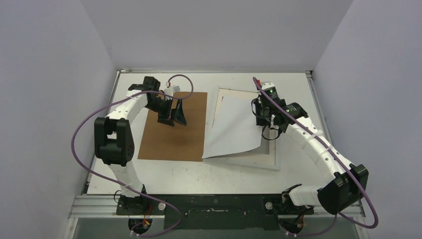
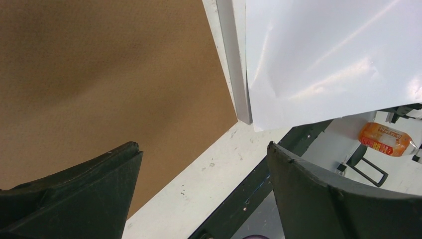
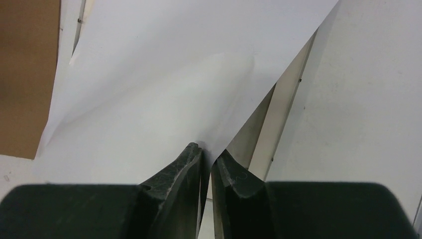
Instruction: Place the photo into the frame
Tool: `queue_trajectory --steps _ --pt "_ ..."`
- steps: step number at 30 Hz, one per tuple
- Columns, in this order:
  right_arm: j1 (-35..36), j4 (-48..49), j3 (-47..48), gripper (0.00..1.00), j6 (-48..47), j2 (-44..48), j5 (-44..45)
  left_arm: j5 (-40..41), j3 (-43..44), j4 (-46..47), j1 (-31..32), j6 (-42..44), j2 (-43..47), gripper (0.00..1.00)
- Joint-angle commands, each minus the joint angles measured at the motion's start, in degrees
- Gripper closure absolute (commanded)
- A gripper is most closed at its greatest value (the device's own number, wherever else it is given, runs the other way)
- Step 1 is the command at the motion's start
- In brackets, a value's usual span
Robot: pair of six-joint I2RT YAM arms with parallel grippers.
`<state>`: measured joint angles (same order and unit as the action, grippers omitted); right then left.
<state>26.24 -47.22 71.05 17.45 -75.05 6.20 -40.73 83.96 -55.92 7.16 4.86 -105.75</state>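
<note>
The photo (image 1: 234, 127) lies white back up, bowed, across the frame (image 1: 246, 162), which rests flat on the table's right half. My right gripper (image 1: 261, 122) is at the photo's right edge. In the right wrist view its jaws (image 3: 209, 149) are closed to a thin slit on that edge of the photo (image 3: 164, 89), which is lifted above the frame's border (image 3: 278, 124). My left gripper (image 1: 173, 119) hovers wide open over the brown backing board (image 1: 174, 129), holding nothing. In its wrist view the left gripper (image 2: 201, 145) looks down on the board (image 2: 99, 74), the frame's edge (image 2: 234, 64) and the photo (image 2: 323, 59).
The backing board lies just left of the frame, its right edge next to the photo's left edge. A black rail (image 1: 214, 204) runs along the table's near edge. An orange bottle (image 2: 385, 139) shows below the table. Grey walls close in on three sides.
</note>
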Motion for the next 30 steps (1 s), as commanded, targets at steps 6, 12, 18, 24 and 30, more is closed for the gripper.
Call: queue_trajectory --steps 6,12,18,24,30 --pt "-0.05 -1.47 -6.14 0.68 2.46 0.76 -1.36 0.45 1.53 0.18 0.39 0.16 1.91 0.04" --pt "-2.11 3.23 -15.87 0.71 12.21 5.76 -0.71 0.90 2.12 -0.21 0.44 0.27 2.13 0.03" --pt "-2.23 1.21 -17.70 0.75 13.34 4.83 0.75 1.27 2.84 -1.14 0.65 0.69 2.31 0.03" --pt "-1.91 -2.49 -19.02 0.64 15.64 4.63 -3.00 1.53 2.62 -1.22 0.82 0.84 2.91 0.03" --pt "-2.09 -2.61 -24.15 0.62 21.02 12.21 -7.36 2.14 2.94 -1.43 1.19 0.95 2.74 0.03"
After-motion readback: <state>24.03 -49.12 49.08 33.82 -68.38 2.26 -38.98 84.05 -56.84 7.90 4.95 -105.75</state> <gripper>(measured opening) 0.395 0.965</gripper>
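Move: The right hand, with the photo's right edge between its fingers, hangs over the frame, whose middle lies roughly 6 cm ahead, 3 cm to its left and 18 cm below. The bowed photo's middle is about 6 cm ahead, 7 cm left and 14 cm down, and the brown board some 33 cm left and 7 cm ahead. From the left hand the frame lies about 28 cm right, 3 cm ahead and 11 cm down. The right hand brings the photo's lifted right edge down towards the frame, sinking about 10 cm while drawing back some 9 cm towards the frame's near rail and drifting a little right, most of it quick, then a brief check and a slower pull back. Its fingers tip to point more steeply down, the wrist turns slightly clockwise, and the barely parted fingers spread to about two fifths open, the photo's edge still running between them but no longer pinched. ##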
